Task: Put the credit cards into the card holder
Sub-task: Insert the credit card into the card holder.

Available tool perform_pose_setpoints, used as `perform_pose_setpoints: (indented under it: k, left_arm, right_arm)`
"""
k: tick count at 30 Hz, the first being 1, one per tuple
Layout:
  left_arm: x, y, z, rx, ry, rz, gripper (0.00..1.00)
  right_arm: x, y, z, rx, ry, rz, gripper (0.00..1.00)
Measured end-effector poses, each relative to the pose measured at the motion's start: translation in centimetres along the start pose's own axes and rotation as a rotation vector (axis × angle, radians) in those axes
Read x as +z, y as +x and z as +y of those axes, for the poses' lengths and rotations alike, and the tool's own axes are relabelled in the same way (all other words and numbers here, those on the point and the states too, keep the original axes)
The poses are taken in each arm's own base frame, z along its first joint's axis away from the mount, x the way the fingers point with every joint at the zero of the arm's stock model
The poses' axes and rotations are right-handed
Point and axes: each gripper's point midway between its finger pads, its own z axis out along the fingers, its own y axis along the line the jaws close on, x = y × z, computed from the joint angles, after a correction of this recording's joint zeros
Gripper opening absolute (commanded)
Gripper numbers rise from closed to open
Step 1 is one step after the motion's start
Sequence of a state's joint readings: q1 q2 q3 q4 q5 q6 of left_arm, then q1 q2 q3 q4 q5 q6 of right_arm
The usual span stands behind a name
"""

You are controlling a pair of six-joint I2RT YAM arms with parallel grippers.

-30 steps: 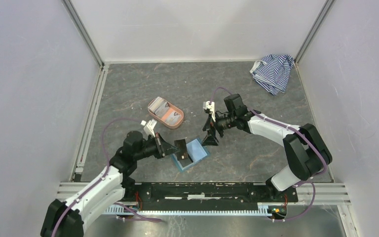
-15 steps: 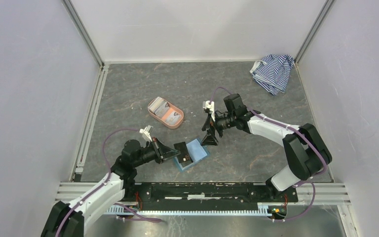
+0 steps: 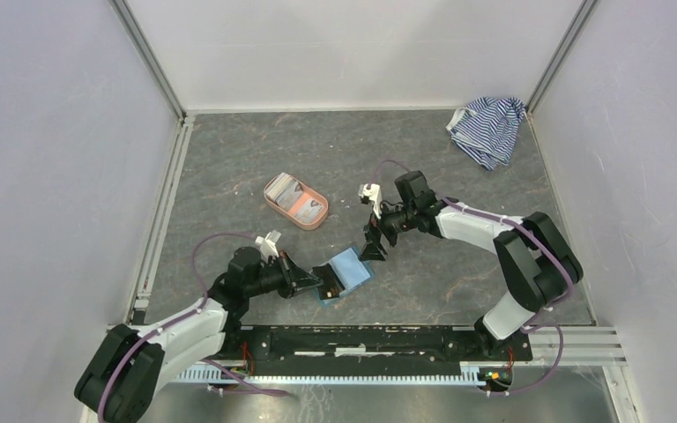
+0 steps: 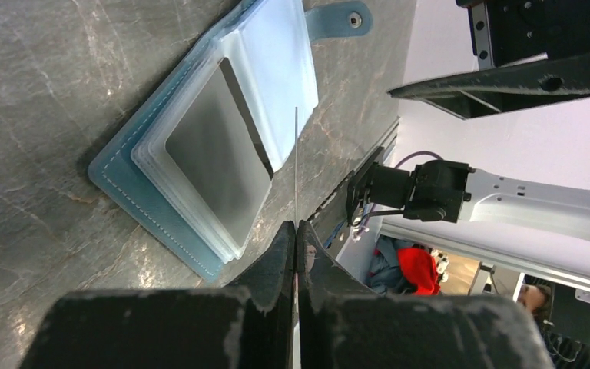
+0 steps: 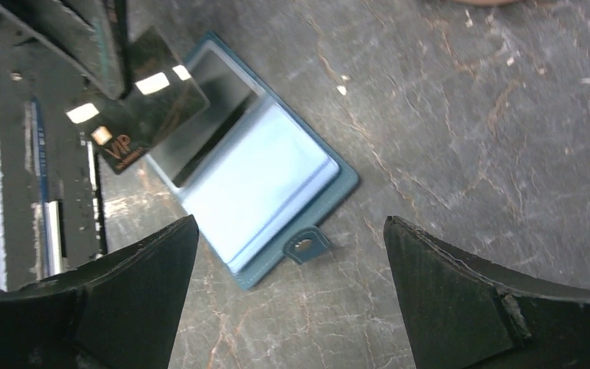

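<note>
The card holder (image 3: 350, 270) lies open on the table, its pale blue sleeves up and its snap tab (image 5: 305, 247) pointing right. My left gripper (image 3: 318, 282) is shut on a dark credit card (image 5: 142, 108) marked VIP and holds it at the holder's left edge. The left wrist view shows this card edge-on as a thin line (image 4: 296, 154) above the open sleeve (image 4: 215, 154). My right gripper (image 3: 375, 248) hangs open just above the holder's right side, nothing between its fingers (image 5: 123, 284). More credit cards (image 3: 293, 196) lie in the salmon tray.
The salmon-pink oval tray (image 3: 317, 222) sits behind and left of the holder. A blue-and-white striped cloth (image 3: 487, 128) is bunched in the far right corner. White walls close in three sides, and a black rail (image 3: 361, 339) runs along the near edge.
My left arm has dropped lower and nearer the front edge, bringing the dark card down to the holder's left edge. The right gripper shifted slightly, still open.
</note>
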State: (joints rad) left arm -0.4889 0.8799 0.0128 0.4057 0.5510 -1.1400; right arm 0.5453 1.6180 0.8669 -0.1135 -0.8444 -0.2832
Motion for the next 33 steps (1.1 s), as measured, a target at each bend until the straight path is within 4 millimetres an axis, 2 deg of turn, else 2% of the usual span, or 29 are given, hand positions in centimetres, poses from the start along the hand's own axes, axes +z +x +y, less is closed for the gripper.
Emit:
perform_pose_setpoints:
  k: [5, 11, 15, 17, 20, 22, 27, 33]
  left_arm:
    - [-0.2, 0.1, 0.0, 0.020, 0.000, 0.000, 0.02]
    - [-0.4, 0.0, -0.3, 0.037, 0.013, -0.008, 0.02]
    - [-0.4, 0.0, -0.2, 0.034, 0.006, -0.013, 0.02]
    - [-0.4, -0.2, -0.3, 0.036, 0.006, -0.026, 0.02]
    - [-0.5, -0.5, -0.6, 0.044, 0.018, -0.043, 0.02]
    - [-0.5, -0.8, -0.8, 0.042, 0.022, -0.059, 0.02]
    - [-0.5, -1.1, -0.9, 0.022, 0.019, -0.076, 0.02]
    - [-0.5, -1.4, -0.9, 0.011, 0.017, -0.094, 0.02]
  right_arm:
    - [0.4, 1.9, -1.6, 0.038, 0.076, 0.065, 0.98]
    - [0.3, 2.5, -2.9, 0.031, 0.161, 0.103, 0.98]
    - [0.9, 2.5, -2.2, 0.018, 0.151, 0.116, 0.98]
    - [1.1, 2.6, -1.9, 0.021, 0.144, 0.120, 0.93]
    - [1.3, 2.7, -1.7, 0.026, 0.147, 0.127, 0.84]
    - [1.3, 2.7, -1.8, 0.028, 0.152, 0.129, 0.74]
    - [1.2, 3.0, -2.0, 0.032, 0.164, 0.141, 0.38]
    - [1.3, 2.8, -2.1, 0.029, 0.167, 0.148, 0.14]
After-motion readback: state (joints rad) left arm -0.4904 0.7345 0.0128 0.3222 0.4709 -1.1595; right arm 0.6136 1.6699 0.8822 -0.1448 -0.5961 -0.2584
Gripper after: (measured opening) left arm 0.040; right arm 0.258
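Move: The card holder's strap tab lies almost under the open right fingers, about 4 cm down and 1 cm ahead. The middle of the open card holder is about 7 cm left of this hand and 4 cm back; the black card in the other gripper is some 11 cm left, 6 cm back; the card tray 19 cm left, 15 cm ahead. From the left hand, the card holder's middle lies 5 cm right, 1 cm ahead and 5 cm below. The strap tab is what the right hand goes for: it sinks about 3.5 cm, fingers dipping some 10 degrees, swings slightly forward and right and partly back, then closes from wide open to about a quarter, pinching the tab. The left hand keeps the black card over the card holder, easing up and forward by about 1 cm each. ##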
